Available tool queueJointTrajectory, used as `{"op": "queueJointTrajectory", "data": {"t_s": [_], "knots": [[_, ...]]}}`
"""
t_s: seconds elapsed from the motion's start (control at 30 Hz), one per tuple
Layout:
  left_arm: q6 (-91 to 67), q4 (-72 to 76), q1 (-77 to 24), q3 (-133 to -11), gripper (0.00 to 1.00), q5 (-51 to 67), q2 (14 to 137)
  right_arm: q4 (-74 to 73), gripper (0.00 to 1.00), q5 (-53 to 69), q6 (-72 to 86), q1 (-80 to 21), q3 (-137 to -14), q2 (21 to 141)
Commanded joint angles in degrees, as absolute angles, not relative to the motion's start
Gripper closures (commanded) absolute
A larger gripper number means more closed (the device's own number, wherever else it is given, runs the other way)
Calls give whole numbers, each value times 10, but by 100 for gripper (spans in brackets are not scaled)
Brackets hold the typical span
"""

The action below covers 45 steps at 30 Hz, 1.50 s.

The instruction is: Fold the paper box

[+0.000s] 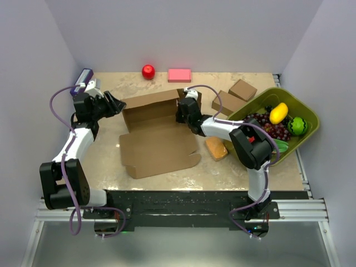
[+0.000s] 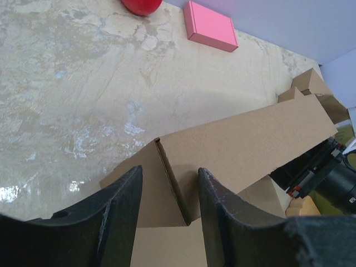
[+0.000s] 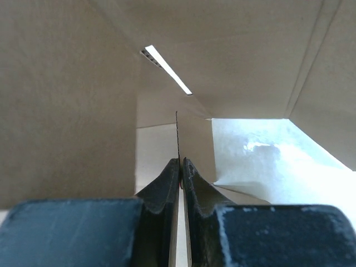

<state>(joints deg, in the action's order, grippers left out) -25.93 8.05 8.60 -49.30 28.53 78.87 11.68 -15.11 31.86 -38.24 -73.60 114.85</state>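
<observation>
The paper box (image 1: 158, 147) lies mid-table as a brown cardboard sheet. Its back wall and both side flaps stand up, and its front panel lies flat. At the box's left rear corner, my left gripper (image 1: 119, 104) is open. In the left wrist view its fingers (image 2: 169, 171) stand on either side of the upright corner fold of the box (image 2: 245, 139), with a gap on each side. At the right rear corner, my right gripper (image 1: 181, 111) is shut. In the right wrist view its jaws (image 3: 181, 161) pinch the thin edge of a flap inside the box (image 3: 67, 100).
A red apple (image 1: 148, 71) and a pink box (image 1: 179, 75) sit at the back edge. Two small brown boxes (image 1: 242, 89) (image 1: 228, 103) lie right of the paper box, beside a green basket (image 1: 278, 90) of fruit. An orange block (image 1: 216, 148) lies under my right arm.
</observation>
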Motion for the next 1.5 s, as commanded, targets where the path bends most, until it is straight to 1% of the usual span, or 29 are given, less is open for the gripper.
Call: {"op": "queueJointTrajectory", "data": {"t_s": [0.0, 0.27, 0.47, 0.57, 0.6, 0.87, 1.03, 1.17, 1.3, 1.47], "knots": [[-258, 92, 87, -506, 51, 296, 794, 158, 91, -124, 308, -385, -732, 1156], [-258, 92, 88, -505, 51, 296, 795, 187, 91, -103, 308, -388, -718, 1165], [-258, 92, 87, -505, 51, 298, 795, 193, 86, -99, 315, -388, -715, 1176], [-258, 92, 88, -504, 51, 297, 795, 188, 74, -100, 315, -388, -721, 1189], [-258, 92, 87, -504, 51, 298, 795, 188, 68, -103, 315, -388, -722, 1192], [-258, 92, 87, -504, 51, 296, 795, 198, 56, -105, 313, -389, -715, 1196], [-258, 92, 87, -504, 51, 297, 795, 202, 51, -102, 305, -395, -715, 1200], [-258, 92, 87, -503, 51, 296, 794, 215, 41, -109, 301, -403, -707, 1194], [-258, 93, 87, -504, 51, 299, 795, 231, 39, -118, 294, -410, -699, 1185], [-259, 93, 85, -503, 51, 299, 795, 246, 43, -129, 280, -421, -696, 1181]]}}
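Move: The right hand, nearly shut, is at the right end of the half-folded paper box, whose middle lies about 8 cm to its left, 6 cm back and 3 cm below. The orange block lies some 14 cm right and 11 cm back of this hand, the pink box 16 cm straight ahead, both lower. From the idle left hand, the paper box's middle is about 14 cm right, 10 cm back and 11 cm below. Inside the box's right end, the right hand sinks some 3 cm and edges left, its fingers opening halfway. ##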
